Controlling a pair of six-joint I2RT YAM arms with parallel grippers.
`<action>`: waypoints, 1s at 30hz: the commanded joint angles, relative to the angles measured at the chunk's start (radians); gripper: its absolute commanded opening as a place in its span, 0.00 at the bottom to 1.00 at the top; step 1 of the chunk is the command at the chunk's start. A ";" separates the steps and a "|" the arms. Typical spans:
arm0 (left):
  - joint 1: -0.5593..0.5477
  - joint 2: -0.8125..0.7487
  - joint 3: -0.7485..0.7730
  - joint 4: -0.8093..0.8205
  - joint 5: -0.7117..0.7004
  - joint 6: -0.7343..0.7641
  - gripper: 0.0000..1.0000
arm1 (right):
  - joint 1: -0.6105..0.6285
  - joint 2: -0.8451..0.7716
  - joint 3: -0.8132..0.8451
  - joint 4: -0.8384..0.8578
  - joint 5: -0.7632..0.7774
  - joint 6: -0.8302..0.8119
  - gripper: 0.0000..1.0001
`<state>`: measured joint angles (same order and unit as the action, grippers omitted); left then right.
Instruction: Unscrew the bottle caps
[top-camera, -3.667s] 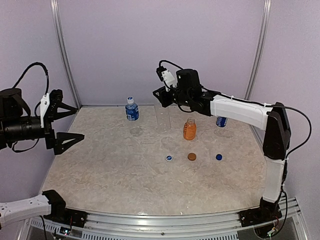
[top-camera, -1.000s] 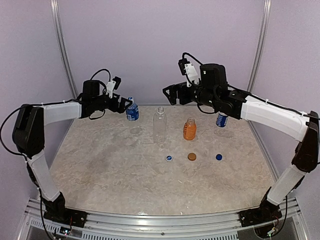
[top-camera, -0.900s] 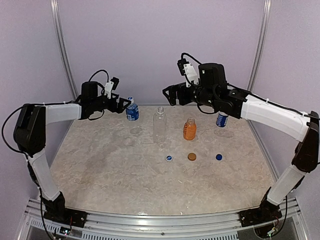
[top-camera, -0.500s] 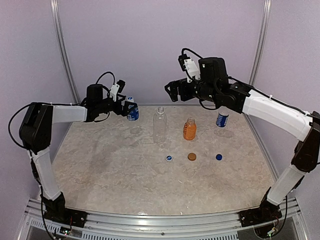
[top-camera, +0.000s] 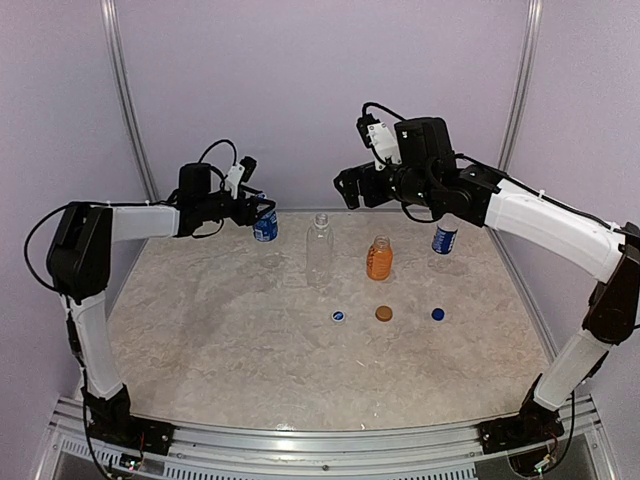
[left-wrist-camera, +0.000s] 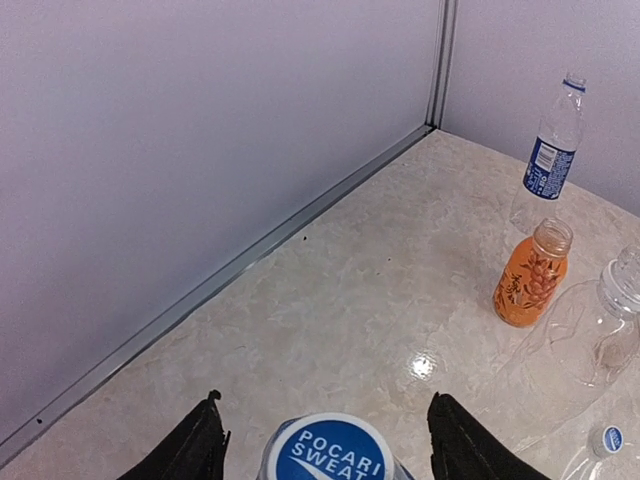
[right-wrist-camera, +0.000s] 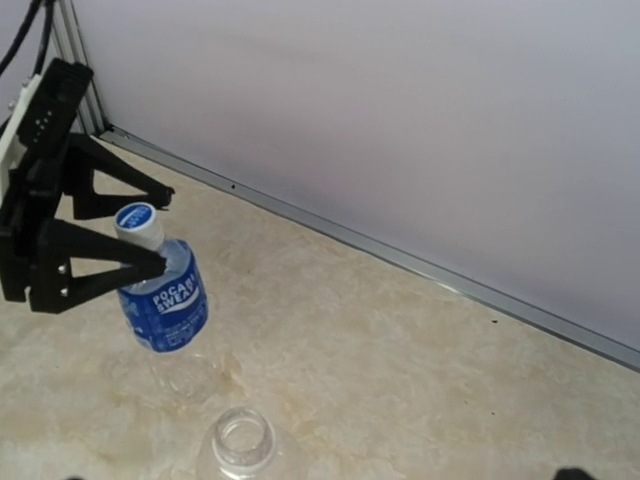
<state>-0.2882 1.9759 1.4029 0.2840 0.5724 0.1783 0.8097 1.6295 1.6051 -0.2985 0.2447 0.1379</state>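
Note:
A blue-label bottle (top-camera: 265, 226) stands at the back left with its blue cap (left-wrist-camera: 330, 452) screwed on. My left gripper (top-camera: 257, 207) is open and straddles that cap, one finger (left-wrist-camera: 195, 452) on each side with a gap. The tall clear bottle (top-camera: 319, 250), the orange bottle (top-camera: 379, 259) and the second blue-label bottle (top-camera: 444, 240) stand uncapped. A blue cap (top-camera: 339, 317), an orange-brown cap (top-camera: 383, 313) and another blue cap (top-camera: 438, 314) lie loose in a row. My right gripper (top-camera: 350, 188) hovers open above the clear bottle's mouth (right-wrist-camera: 240, 440).
The back wall's metal rail (right-wrist-camera: 420, 262) runs close behind the bottles. The right arm's link (top-camera: 540, 220) spans above the second blue-label bottle. The marble table (top-camera: 250, 350) reaches to the near edge.
My left arm has reached right until its fingers stand on both sides of the capped bottle's top. The right gripper has drifted slightly up and right. The clear bottle has moved; the other bottles and loose caps have not moved.

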 joint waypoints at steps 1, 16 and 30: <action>0.010 0.024 0.031 -0.053 0.040 0.020 0.58 | 0.008 -0.016 -0.008 -0.037 0.016 -0.011 0.99; 0.086 -0.259 0.093 -0.554 0.034 0.207 0.00 | 0.033 -0.070 -0.023 -0.028 -0.047 -0.046 0.99; -0.070 -0.765 0.457 -1.537 0.069 0.143 0.00 | 0.359 0.102 0.174 0.189 -0.241 -0.230 0.99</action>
<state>-0.2897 1.2430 1.7992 -0.9150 0.6323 0.3588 1.0916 1.6508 1.7054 -0.2424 0.0975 -0.0441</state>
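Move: Right between the left hand's half-closed fingers is the neck of the Pocari bottle, its middle some 8 cm below the hand. The clear bottle stands about 12 cm to the right of the Pocari bottle and 6 cm nearer the base, the orange bottle roughly 26 cm right and 5 cm nearer. From the right hand, the Pocari bottle lies about 14 cm ahead, 17 cm left and 22 cm down; the clear bottle is 7 cm ahead, 5 cm left. Sinking barely a centimetre, the left fingers close on the Pocari bottle's neck below the cap, then carry the bottle up and back towards the base, about 25 cm each way, with a smaller shift left. The right hand waits, then swings back and left some 17 cm with a small rise, still wide open, turning nearly 30 degrees counter-clockwise towards the cap. ##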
